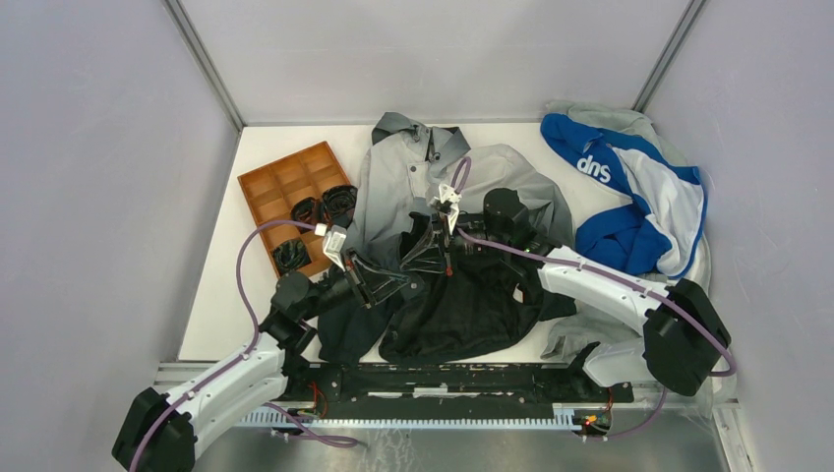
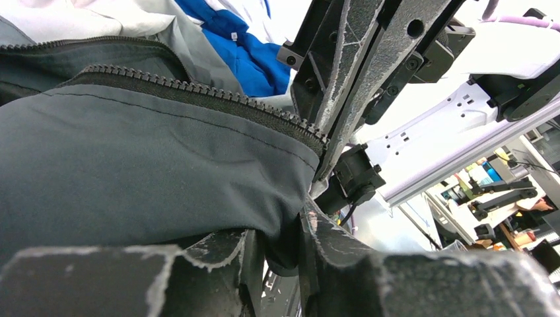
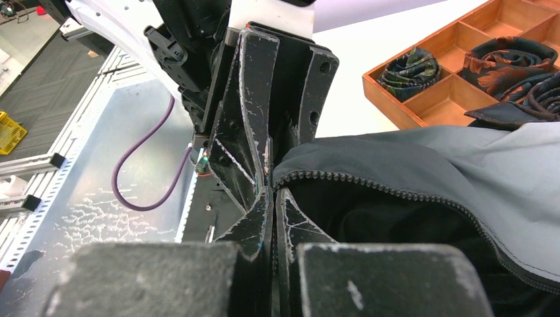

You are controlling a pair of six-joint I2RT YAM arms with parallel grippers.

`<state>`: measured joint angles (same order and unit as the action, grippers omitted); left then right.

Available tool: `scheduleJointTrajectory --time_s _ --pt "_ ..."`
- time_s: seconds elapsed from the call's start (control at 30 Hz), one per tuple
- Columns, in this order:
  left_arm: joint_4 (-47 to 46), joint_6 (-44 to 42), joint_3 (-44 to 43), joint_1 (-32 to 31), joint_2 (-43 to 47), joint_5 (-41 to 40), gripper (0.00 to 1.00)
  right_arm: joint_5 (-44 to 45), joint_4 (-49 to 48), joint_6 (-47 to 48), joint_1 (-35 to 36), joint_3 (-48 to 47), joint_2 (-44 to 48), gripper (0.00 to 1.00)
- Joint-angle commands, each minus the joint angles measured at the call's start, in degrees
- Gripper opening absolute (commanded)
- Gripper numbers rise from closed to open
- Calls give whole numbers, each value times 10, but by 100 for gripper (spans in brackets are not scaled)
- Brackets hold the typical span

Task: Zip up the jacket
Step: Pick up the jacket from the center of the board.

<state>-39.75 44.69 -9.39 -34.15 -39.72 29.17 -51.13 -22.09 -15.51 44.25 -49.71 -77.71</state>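
Note:
The jacket [image 1: 413, 182] lies mid-table, grey at the collar and black toward the hem [image 1: 472, 305]. My right gripper [image 1: 443, 264] [image 3: 272, 198] is shut on the bottom end of one zipper edge [image 3: 396, 191], its fingers pressed together with teeth between them. My left gripper [image 1: 398, 285] [image 2: 284, 257] stands just beside it. Its jaws are a narrow gap apart, and a fold of dark jacket fabric [image 2: 165, 172] hangs between them. The other row of zipper teeth [image 2: 198, 89] runs above that fold toward the right gripper's fingers [image 2: 350, 86]. Both zipper halves are apart.
A brown wooden tray [image 1: 285, 182] [image 3: 380, 92] with rolled dark ties [image 3: 409, 72] sits left of the jacket. A blue-and-white garment [image 1: 629, 197] [image 2: 244, 53] lies at the back right. A metal rail [image 1: 443, 379] runs along the near edge between the arm bases.

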Motion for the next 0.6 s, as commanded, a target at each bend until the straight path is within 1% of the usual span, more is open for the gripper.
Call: scheduleJointTrajectory --time_s 0.0,0.27,0.33,0.37,0.43,0.47,0.57 --pt "3 14 -19 -1 -4 15 31 6 -20 8 5 -32 0 0" --pt "2 15 -21 -1 -13 22 32 8 -17 14 6 -34 1 0" --pt "2 15 -22 0 -17 26 31 9 -15 16 5 -35 1 0" --pt "0 16 -22 -1 -19 28 28 9 -15 16 6 -35 1 0" --pt "-7 16 -20 -1 -21 31 10 9 -14 17 6 -35 1 0" --pt "-9 15 -20 -1 -21 31 4 8 -13 18 6 -34 2 0" --pt "-16 12 -17 0 -19 28 2 1 -7 23 6 -34 4 1"
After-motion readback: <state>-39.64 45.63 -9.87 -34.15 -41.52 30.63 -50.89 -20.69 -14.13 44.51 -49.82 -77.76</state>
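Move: The jacket's bunched front flap already lies between the slightly open fingertips of the left hand, and the zip-edge corner held in the right hand's shut fingers is about 3 cm ahead and 3 cm above the left hand point. From the left hand, the wooden box is roughly 14 cm ahead and 20 cm left, and the dark rolled cloth in its near corner some 5 cm ahead and 23 cm left, both around 14 cm lower. The left hand eases down only about half a centimetre and a little to its right beside the jacket's zip-edge corner, its fingers staying roughly a quarter open around the flap with the wrist barely turning. Then, almost in place, those fingers shut and pinch the flap at the tips, just under the right fingertips, while the right hand stays put and keeps its closed hold on the zip edge, sinking less than 0.5 cm. ##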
